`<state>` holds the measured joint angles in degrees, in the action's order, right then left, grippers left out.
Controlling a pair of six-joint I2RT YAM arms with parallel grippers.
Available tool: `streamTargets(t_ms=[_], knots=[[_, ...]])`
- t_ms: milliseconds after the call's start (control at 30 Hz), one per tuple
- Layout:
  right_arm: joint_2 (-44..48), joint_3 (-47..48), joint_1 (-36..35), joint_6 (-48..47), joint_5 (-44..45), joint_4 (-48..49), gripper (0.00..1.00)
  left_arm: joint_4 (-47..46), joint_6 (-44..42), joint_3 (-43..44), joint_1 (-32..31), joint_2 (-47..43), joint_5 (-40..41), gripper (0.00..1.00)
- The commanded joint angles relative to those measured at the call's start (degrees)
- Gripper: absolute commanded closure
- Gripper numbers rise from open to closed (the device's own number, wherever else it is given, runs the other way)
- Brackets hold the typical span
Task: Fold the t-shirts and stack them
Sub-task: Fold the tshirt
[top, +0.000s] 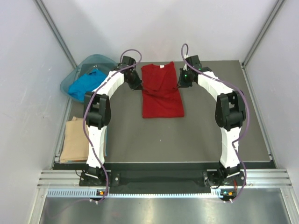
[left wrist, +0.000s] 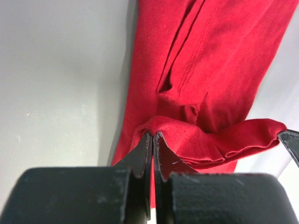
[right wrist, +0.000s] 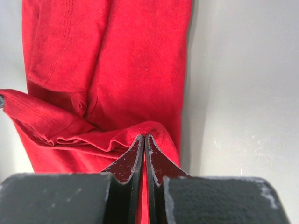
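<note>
A deep red t-shirt lies lengthwise at the back middle of the table, its white neck label at the far end. My left gripper is shut on the shirt's left edge, where a fold of red cloth bunches over the closed fingertips. On the opposite edge my right gripper is also shut, pinching a raised ridge of the cloth at its tips. A bright blue t-shirt sits crumpled in the basin. A tan t-shirt lies folded at the table's left front.
The translucent teal basin stands at the back left corner. The dark table top stretches in front of the red shirt. White walls with metal rails close in the sides and back.
</note>
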<state>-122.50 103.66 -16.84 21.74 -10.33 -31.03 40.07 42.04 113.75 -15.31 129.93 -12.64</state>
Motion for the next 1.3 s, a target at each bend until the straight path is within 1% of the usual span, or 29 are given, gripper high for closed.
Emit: streamTargets(t_ms=[0,167,300,400,433,500,533,567,600,633,667,700,733,767,833,867,900,933,967,1000,1067,1133,1267], knots=[[-1.4,4.1,1.1,-0.8,-0.7,0.9,1.0,0.0,0.0,3.7,1.0,1.4,0.3,1.0],[-2.8,6.2,1.3,-0.9,-1.0,0.9,1.0,-0.6,0.2,5.0,1.2,3.4,-1.6,1.0],[-4.2,7.1,1.6,-0.4,-0.9,1.2,1.0,-0.7,0.3,5.7,1.4,4.3,-1.1,1.0],[-5.6,8.4,2.0,-0.3,-1.2,1.5,1.0,-1.3,0.2,6.4,1.8,5.2,-2.3,0.92],[-5.8,8.8,2.1,-0.2,-1.4,2.0,0.95,-1.7,-0.6,6.4,1.8,4.9,-2.6,0.86],[-6.7,10.1,2.3,-0.6,-2.1,2.4,0.88,-3.0,-2.5,6.1,1.9,3.8,-2.7,0.79],[-6.8,10.9,2.7,-0.7,-2.4,2.4,0.82,-3.2,-4.5,6.0,2.0,2.1,-2.3,0.77],[-6.5,11.0,3.0,-0.8,-2.6,1.9,0.78,-3.3,-5.5,5.7,2.2,1.0,-0.7,0.7],[-5.2,10.7,3.3,-1.2,-2.6,2.0,0.7,-3.2,-6.2,4.7,2.4,-1.3,0.5,0.68],[-4.2,9.1,3.5,-1.4,-2.5,2.1,0.67,-3.3,-7.1,3.8,2.8,-2.8,1.8,0.66],[-2.9,7.7,3.7,-1.8,-2.4,2.7,0.64,-3.8,-7.4,2.3,2.8,-4.5,3.8,0.63],[-0.2,4.5,3.7,-2.3,-2.6,3.1,0.58,-5.8,-7.7,-1.9,2.8,-8.2,3.9,0.6],[1.0,2.9,3.6,-2.7,-3.3,3.1,0.57,-7.2,-7.4,-4.9,2.7,-10.1,3.2,0.59],[2.4,1.1,3.7,-3.5,-4.1,2.8,0.56,-9.2,-7.2,-11.7,2.7,-12.1,2.2,0.58],[6.9,-5.8,3.7,-4.5,-6.9,3.2,0.54,-14.5,-6.4,-18.9,2.2,-17.6,-1.5,0.56],[8.6,-8.4,3.7,-5.6,-7.9,4.3,0.54,-16.4,-6.1,-25.9,2.0,-19.2,-3.0,0.56],[11.5,-10.8,3.6,-6.1,-8.9,4.6,0.53,-18.2,-5.7,-29.3,1.8,-22.3,-5.6,0.55],[12.9,-15.4,3.7,-6.6,-9.4,4.9,0.53,-22.4,-5.4,-32.5,1.2,-23.7,-6.9,0.55],[14.1,-17.4,3.7,-7.8,-10.8,5.5,0.53,-24.0,-5.4,-37.9,0.9,-25.1,-8.2,0.55],[16.1,-21.0,3.7,-8.5,-11.9,6.0,0.53,-25.4,-5.3,-40.0,0.5,-26.9,-9.5,0.54],[17.0,-23.3,3.7,-9.9,-13.5,6.6,0.54,-28.4,-5.2,-44.5,-0.2,-28.0,-11.0,0.54],[16.9,-25.5,3.7,-10.6,-14.3,6.4,0.55,-31.0,-5.0,-46.6,-0.6,-28.4,-12.9,0.54],[16.2,-29.1,4.0,-12.2,-16.2,7.6,0.55,-32.2,-5.7,-49.6,-0.8,-27.7,-12.3,0.54]])
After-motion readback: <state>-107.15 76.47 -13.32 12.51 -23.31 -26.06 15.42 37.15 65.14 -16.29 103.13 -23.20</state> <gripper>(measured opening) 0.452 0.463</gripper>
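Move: Both hands hold the folded-over hem of the red t-shirt a little above it; the spot for the left hand's corner lies about 2 cm ahead and 3 below, the right's about 3 ahead and 3 below. The t-shirt's near left corner is some 17 cm straight back from the left hand, its near right corner 17 back and 4 right of the right hand. The collar lies 12 ahead and 12 right of the left hand. Still pinching the hem corners, both hands ease forward 2 to 3 cm and sink slightly, the left by some 2 cm, to lay the hem on the t-shirt, then open to nearly half and let go, the left a touch sooner. Both draw outward off the sides, the left also lifting about 4 cm, and sweep back some 15 cm towards the near fold corners, sinking at the end with fingers open, the left turning about 10 degrees clockwise and the right as much counter-clockwise. ##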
